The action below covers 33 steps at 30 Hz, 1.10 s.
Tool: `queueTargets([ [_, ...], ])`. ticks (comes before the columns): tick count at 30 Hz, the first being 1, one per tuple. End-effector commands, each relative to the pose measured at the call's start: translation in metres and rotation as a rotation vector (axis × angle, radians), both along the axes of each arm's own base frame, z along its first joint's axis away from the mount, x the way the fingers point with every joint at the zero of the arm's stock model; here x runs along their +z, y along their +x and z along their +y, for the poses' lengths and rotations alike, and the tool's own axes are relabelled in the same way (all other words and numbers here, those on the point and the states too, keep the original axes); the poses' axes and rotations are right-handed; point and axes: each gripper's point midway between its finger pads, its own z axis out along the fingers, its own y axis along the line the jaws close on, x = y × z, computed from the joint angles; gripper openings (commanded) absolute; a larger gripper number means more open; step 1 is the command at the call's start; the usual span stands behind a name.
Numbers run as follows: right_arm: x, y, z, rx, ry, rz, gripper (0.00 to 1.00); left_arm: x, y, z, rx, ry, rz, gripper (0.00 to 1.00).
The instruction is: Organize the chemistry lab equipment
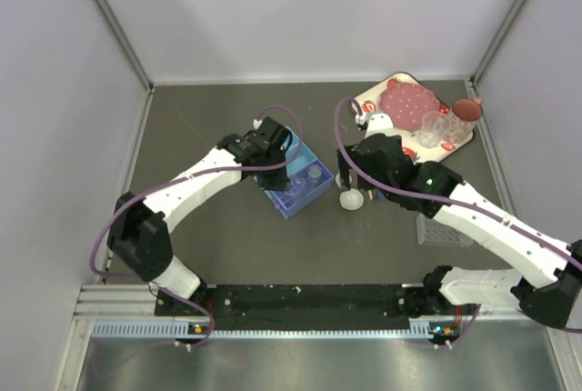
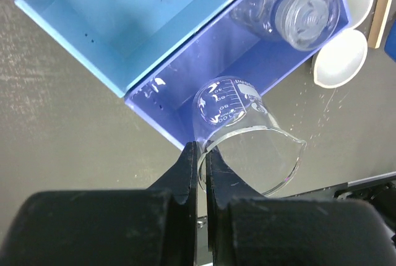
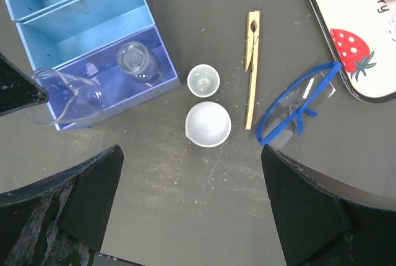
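Note:
My left gripper (image 2: 201, 148) is shut on the rim of a clear glass beaker (image 2: 247, 136), which hangs tilted over the purple compartment of a blue organizer box (image 2: 124, 31). A small glass flask (image 2: 297, 9) lies in that same compartment. My right gripper (image 3: 190, 151) stands open above bare table, with nothing between its fingers. Just beyond it are a white dish (image 3: 208, 124) and a smaller white cup (image 3: 203, 80). Thin wooden tongs (image 3: 252, 68) and blue safety glasses (image 3: 297, 105) lie to their right. From above, the organizer box (image 1: 296, 182) sits mid-table between the two arms.
The strawberry-print tray (image 1: 414, 118) with a pink plate and glasses fills the back right corner. A clear well rack (image 1: 443, 230) stands beside the right arm near the front. Grey walls close in the table on three sides.

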Motion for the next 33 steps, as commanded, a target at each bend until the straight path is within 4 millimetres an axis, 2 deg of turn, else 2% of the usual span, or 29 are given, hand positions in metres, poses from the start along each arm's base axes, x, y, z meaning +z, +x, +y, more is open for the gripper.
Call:
queueTargets([
  [1,0.008,0.0,-0.007,-0.022,0.021,-0.024,0.95,0.01,0.02,-0.011,-0.003,-0.013,-0.064,0.0],
  [6,0.006,0.0,-0.006,-0.018,0.021,-0.019,0.95,-0.007,0.031,-0.003,0.026,0.061,-0.07,0.0],
  [14,0.0,-0.001,-0.005,-0.016,0.015,-0.004,0.95,-0.027,0.034,-0.001,0.034,0.111,-0.042,0.0],
  [21,-0.017,0.001,-0.007,-0.036,-0.021,0.026,0.95,-0.039,0.033,-0.001,0.018,0.125,-0.023,0.0],
  [24,-0.03,0.001,-0.01,-0.049,-0.034,0.056,0.95,-0.041,0.033,-0.002,0.011,0.125,-0.017,0.13],
  [29,-0.046,0.001,-0.017,-0.071,-0.044,0.094,0.95,-0.044,0.033,-0.004,-0.001,0.12,-0.013,0.23],
  [33,-0.055,0.004,-0.025,-0.104,-0.054,0.11,0.95,-0.047,0.031,-0.006,-0.007,0.113,-0.002,0.25],
])
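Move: The left hand holds the beaker by its rim; the spot for it, the near-left end of the purple compartment, lies some 3 cm ahead, 4 cm right and 8 cm below, with the glass bottle about 4 cm ahead and 9 right in the same compartment. The larger white dish is roughly 3 cm back, 17 right. From the empty right hand that compartment end is about 1 cm ahead, 18 left, 20 below. Still pinching the beaker's rim, the left hand eases about 2 cm forward, then lowers the beaker some 5 cm into the near end of the purple compartment, rolling its left side up slightly, and opens its fingers part-way to let go of the rim, staying low beside it. The right hand, wide open, waits and then sinks 5 cm, drifting 2 cm right over the white dishes without visible contact. ##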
